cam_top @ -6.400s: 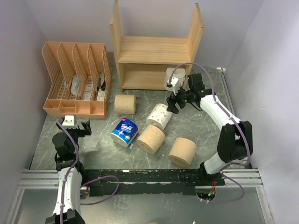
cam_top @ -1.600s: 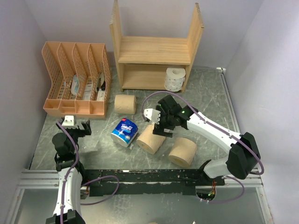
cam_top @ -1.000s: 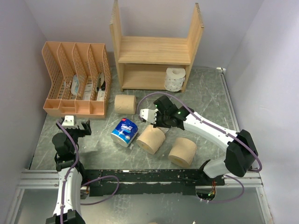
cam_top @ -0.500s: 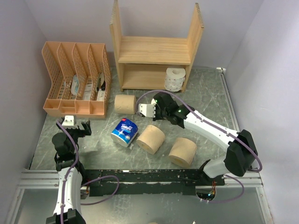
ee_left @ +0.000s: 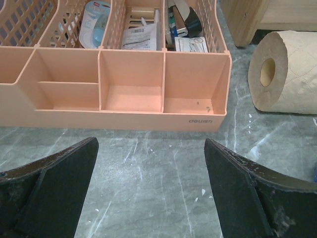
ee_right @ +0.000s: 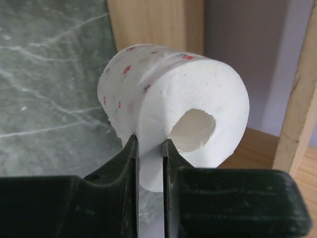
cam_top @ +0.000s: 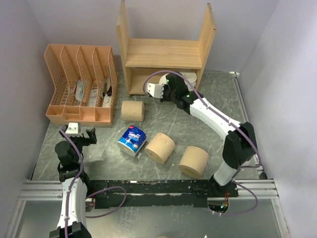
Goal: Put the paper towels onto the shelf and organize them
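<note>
My right gripper (cam_top: pixel 161 92) is shut on a white roll with small red flowers (ee_right: pixel 173 109). Its fingers pinch the roll's wall at the front of the wooden shelf's (cam_top: pixel 163 53) lower tier, left of middle. In the right wrist view the gripper (ee_right: pixel 149 145) holds the roll just above the lower board (ee_right: pixel 252 148). Another white roll (cam_top: pixel 190 78) stands at the lower tier's right end. Three tan rolls (cam_top: pixel 132 110) (cam_top: pixel 160 147) (cam_top: pixel 193 161) and the blue-wrapped roll (cam_top: pixel 132 140) lie on the table. My left gripper (cam_top: pixel 84 136) is open and empty (ee_left: pixel 151 144).
The peach mesh organizer (cam_top: pixel 79 84) with small items stands at the left; its front trays (ee_left: pixel 131 89) face my left gripper. A tan roll (ee_left: pixel 282 72) lies to its right by the shelf's left panel (ee_left: pixel 247 20). Walls close in all sides.
My right gripper has lifted the white flowered roll off the middle of the table and carried it back and left to the shelf's lower tier. The left arm has not moved.
</note>
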Tool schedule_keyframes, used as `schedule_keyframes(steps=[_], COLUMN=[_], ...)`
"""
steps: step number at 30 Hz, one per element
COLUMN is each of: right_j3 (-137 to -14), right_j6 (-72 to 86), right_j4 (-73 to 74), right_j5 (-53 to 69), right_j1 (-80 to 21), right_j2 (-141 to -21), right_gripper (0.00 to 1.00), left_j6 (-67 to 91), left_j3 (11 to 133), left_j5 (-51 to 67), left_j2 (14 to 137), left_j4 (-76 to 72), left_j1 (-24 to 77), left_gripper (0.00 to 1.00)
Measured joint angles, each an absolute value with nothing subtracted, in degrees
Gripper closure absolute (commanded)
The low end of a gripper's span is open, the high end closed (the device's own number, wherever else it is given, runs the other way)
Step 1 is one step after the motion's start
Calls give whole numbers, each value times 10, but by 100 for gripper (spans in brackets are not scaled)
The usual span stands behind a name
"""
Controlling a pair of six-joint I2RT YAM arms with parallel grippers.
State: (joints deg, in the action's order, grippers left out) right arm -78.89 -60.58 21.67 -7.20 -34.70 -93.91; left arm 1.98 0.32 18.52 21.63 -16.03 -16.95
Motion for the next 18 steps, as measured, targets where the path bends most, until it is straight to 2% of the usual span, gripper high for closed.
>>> schedule_keyframes(steps=[8, 18], right_j3=[-847, -852], right_j6=[-616, -618], right_j4=[176, 134], right_j5=[-71, -87], right_j1=[-331, -331], right_j2=[-1014, -1056], right_gripper=[100, 100], left_j6=[20, 20], left_j3=[3, 3], left_j5=[186, 186], left_j2=[214, 213], left_j4=[-160, -160], left_j1=[-170, -170], left_gripper=[0, 0])
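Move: The right hand already holds a white flowered roll upright by its right wall. The free spot for the roll on the lower shelf floor is about 6 cm ahead, 5 cm to the left and 17 cm below. The placed roll stands about 5 cm ahead, 6 cm right and 12 cm down; the tan roll lies about 8 cm back, 17 cm left and 14 cm down. From the idle left hand, the free spot is some 21 cm ahead, 38 cm right and 7 cm down. The right arm carries the roll forward under the shelf's middle board, about 6 cm in all, quick at first and then slowing, with a slight drift left past the placed roll's left side. After the first 3 cm or so it also sinks about 2 cm towards the lower shelf floor, the wrist barely turning and the nearly shut fingers keeping their pinch on the roll's right wall, hole facing up. ##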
